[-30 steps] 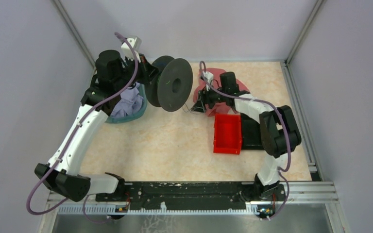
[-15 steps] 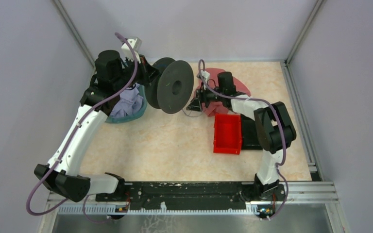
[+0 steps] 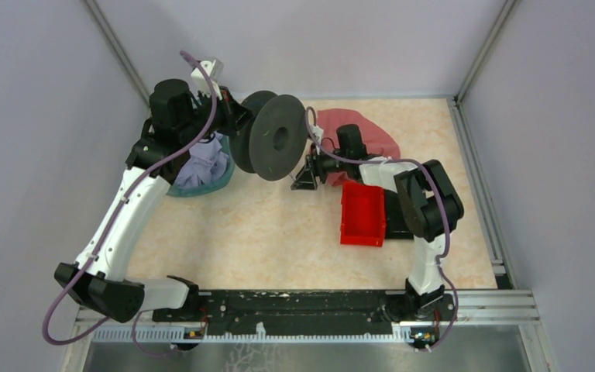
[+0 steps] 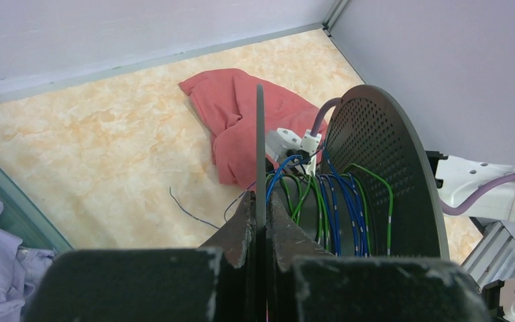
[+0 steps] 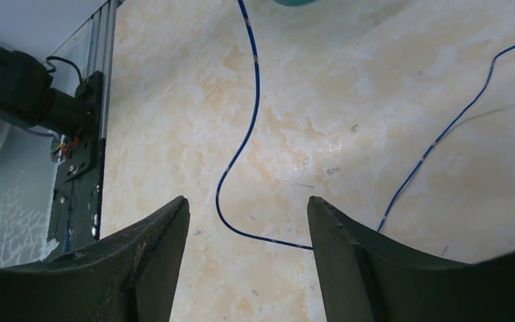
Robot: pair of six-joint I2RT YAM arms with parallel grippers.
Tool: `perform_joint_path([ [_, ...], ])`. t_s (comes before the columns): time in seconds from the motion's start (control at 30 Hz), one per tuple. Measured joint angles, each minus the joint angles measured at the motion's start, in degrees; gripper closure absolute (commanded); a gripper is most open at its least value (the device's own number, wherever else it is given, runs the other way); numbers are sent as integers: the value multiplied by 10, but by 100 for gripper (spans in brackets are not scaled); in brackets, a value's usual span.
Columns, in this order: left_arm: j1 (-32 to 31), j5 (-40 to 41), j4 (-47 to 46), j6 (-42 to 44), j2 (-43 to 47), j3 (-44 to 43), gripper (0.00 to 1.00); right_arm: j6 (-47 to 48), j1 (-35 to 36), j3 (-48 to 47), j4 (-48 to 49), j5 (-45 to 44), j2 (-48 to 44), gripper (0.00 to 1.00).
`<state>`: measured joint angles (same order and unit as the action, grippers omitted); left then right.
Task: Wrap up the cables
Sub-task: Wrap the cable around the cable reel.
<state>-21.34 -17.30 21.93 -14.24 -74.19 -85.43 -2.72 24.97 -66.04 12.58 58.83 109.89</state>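
A big black spool (image 3: 277,138) hangs on edge above the table's back. My left gripper (image 3: 236,124) is shut on its near flange (image 4: 260,134), the thin disc pinched between the fingertips (image 4: 245,218). Blue and green cables (image 4: 328,208) are wound on the core, and a loose thin end (image 4: 188,211) trails on the table. My right gripper (image 3: 304,180) hovers low just right of the spool, open and empty (image 5: 247,199). A thin blue cable (image 5: 249,127) curves on the table between its fingers and passes behind the right one. The cable's free end (image 5: 442,134) lies to the right.
A red bin (image 3: 362,213) sits right of centre beside a black bin (image 3: 399,221). A red cloth (image 3: 360,128) lies at the back. A teal bowl (image 3: 197,190) with lilac cloth stands under my left arm. Walls close three sides.
My right gripper has moved left, towards the spool, staying open while its arm folded in. The left arm and the spool have barely shifted.
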Motion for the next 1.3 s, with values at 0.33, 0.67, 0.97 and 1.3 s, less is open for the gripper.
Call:
perform_joint_path([
  [0.33, 7, 38, 0, -10, 0, 0, 100, -6, 15, 20, -1, 13, 1, 92],
  [0.67, 12, 161, 0, -18, 0, 0, 100, -16, 29, 64, -21, 4, -24, 100],
  [0.97, 12, 238, -2, -12, -6, 1, 100, 41, 73, 64, -95, 4, -83, 100],
  [1.3, 12, 278, -18, -7, -29, 21, 100, 127, 150, 1, -249, 4, -109, 100],
])
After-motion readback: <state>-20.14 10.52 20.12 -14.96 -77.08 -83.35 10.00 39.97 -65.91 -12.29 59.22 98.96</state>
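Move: Just beyond the right fingertips, the blue cable hangs about 2 cm back, 1 cm left and 2 cm below. The reel is roughly 4 cm ahead, 5 cm left and 24 cm above that hand; the red bin 17 cm right, 8 cm back and 8 cm lower; the red cloth 16 cm right and 9 cm ahead, 9 cm lower. From the left hand, that cable lies about 3 cm back, 11 cm right and 29 cm below. Closing its wide-open fingers on the blue cable while easing a couple of cm back, the right hand pinches it and draws it back towards the robot, nearly 14 cm in all and slightly left, first dipping, then rising, yawing about 20 degrees counter-clockwise. The left hand keeps its grip on the reel's flange, carrying it left and forward, sinking slightly late, and swinging it about 30 degrees counter-clockwise. ##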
